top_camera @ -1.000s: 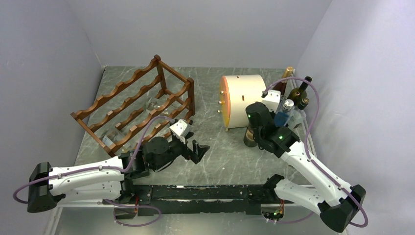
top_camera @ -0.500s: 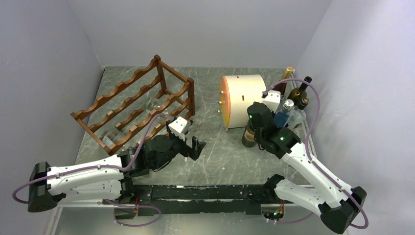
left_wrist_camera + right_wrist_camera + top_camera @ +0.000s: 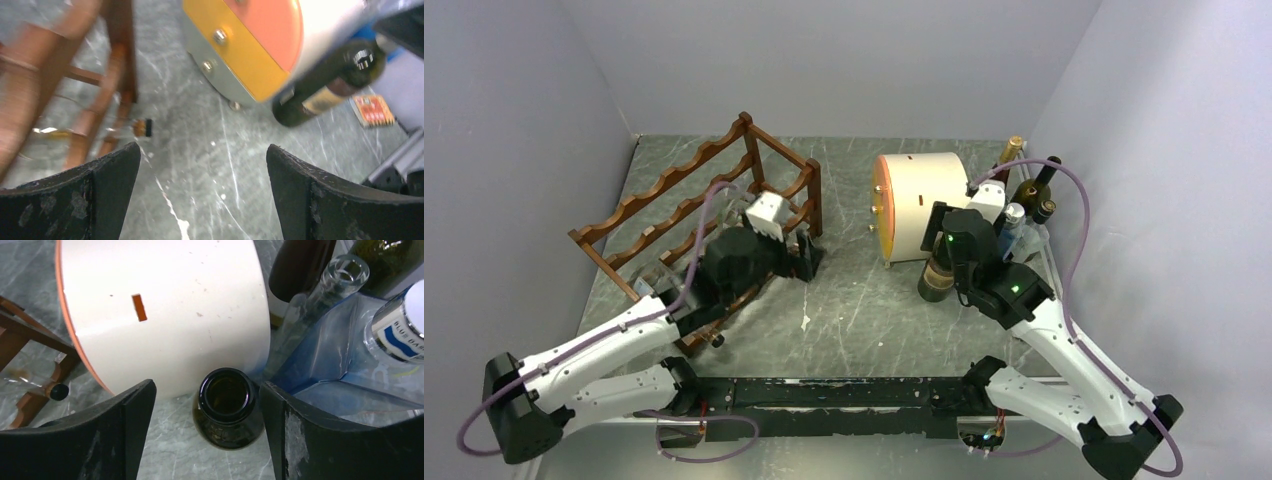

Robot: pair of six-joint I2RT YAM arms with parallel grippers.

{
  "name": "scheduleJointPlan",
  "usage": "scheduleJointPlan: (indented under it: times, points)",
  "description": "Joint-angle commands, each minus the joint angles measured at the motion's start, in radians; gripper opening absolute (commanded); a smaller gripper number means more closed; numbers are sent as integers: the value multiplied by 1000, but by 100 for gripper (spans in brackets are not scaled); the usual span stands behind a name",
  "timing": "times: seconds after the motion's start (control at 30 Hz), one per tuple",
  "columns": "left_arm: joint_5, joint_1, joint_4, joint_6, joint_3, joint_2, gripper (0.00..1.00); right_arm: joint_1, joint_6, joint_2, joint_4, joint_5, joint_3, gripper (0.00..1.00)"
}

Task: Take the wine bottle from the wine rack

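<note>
The reddish-brown wine rack (image 3: 669, 180) stands at the left, and its end post (image 3: 112, 65) shows in the left wrist view. Clear glass bottles (image 3: 739, 212) lie in its tiers. One capped neck (image 3: 142, 127) pokes out low down. A dark wine bottle (image 3: 937, 283) stands upright on the table beside the cream drum. Its open mouth (image 3: 227, 392) sits between the spread fingers of my right gripper (image 3: 206, 384), which is open. My left gripper (image 3: 809, 258) hangs open and empty by the rack's right end, above bare table (image 3: 202, 146).
The cream drum (image 3: 919, 205) with an orange face lies on its side between the rack and the right wall. To its right, several bottles (image 3: 1024, 195) stand close together. A small red card (image 3: 372, 110) lies on the table.
My right gripper has opened off the dark bottle's neck, leaving it standing. My left arm has swung from mid-table back to the rack's right end, still open.
</note>
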Motion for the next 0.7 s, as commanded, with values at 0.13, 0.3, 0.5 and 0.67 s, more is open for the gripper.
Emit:
scheduleJointPlan:
  times: [0.13, 0.3, 0.5, 0.67]
  points:
    - [248, 229, -74, 132, 262, 25, 99, -3, -123, -56, 20, -124, 110, 99]
    - [177, 338, -149, 210, 401, 31, 99, -5, -191, -37, -5, -153, 220, 100]
    - [65, 474, -209, 275, 545, -42, 99, -5, -310, 11, -3, -164, 422, 100]
    - [1, 479, -229, 331, 633, -90, 99, -4, -380, 21, 24, -175, 565, 100]
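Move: Between the right hand's parted fingers stands the neck of the dark bottle, whose middle is about 2 cm ahead, 1 cm right and 14 cm below. The drum lies roughly 13 cm ahead and 3 cm left of that hand, the blue bottle 4 cm ahead and 9 cm right. From the left hand the rack's middle is some 12 cm ahead and 20 cm left; the dark bottle, 6 cm ahead and 22 cm right. Rising almost straight up about 18 cm off the dark bottle, the right hand spreads its fingers from three-quarters to fully open and tips them upward while turning a little counter-clockwise. The empty left hand first goes forward, then climbs some 23 cm and swings left, away from the dark bottle, its fingers tilting up and turning counter-clockwise, still wide open. ##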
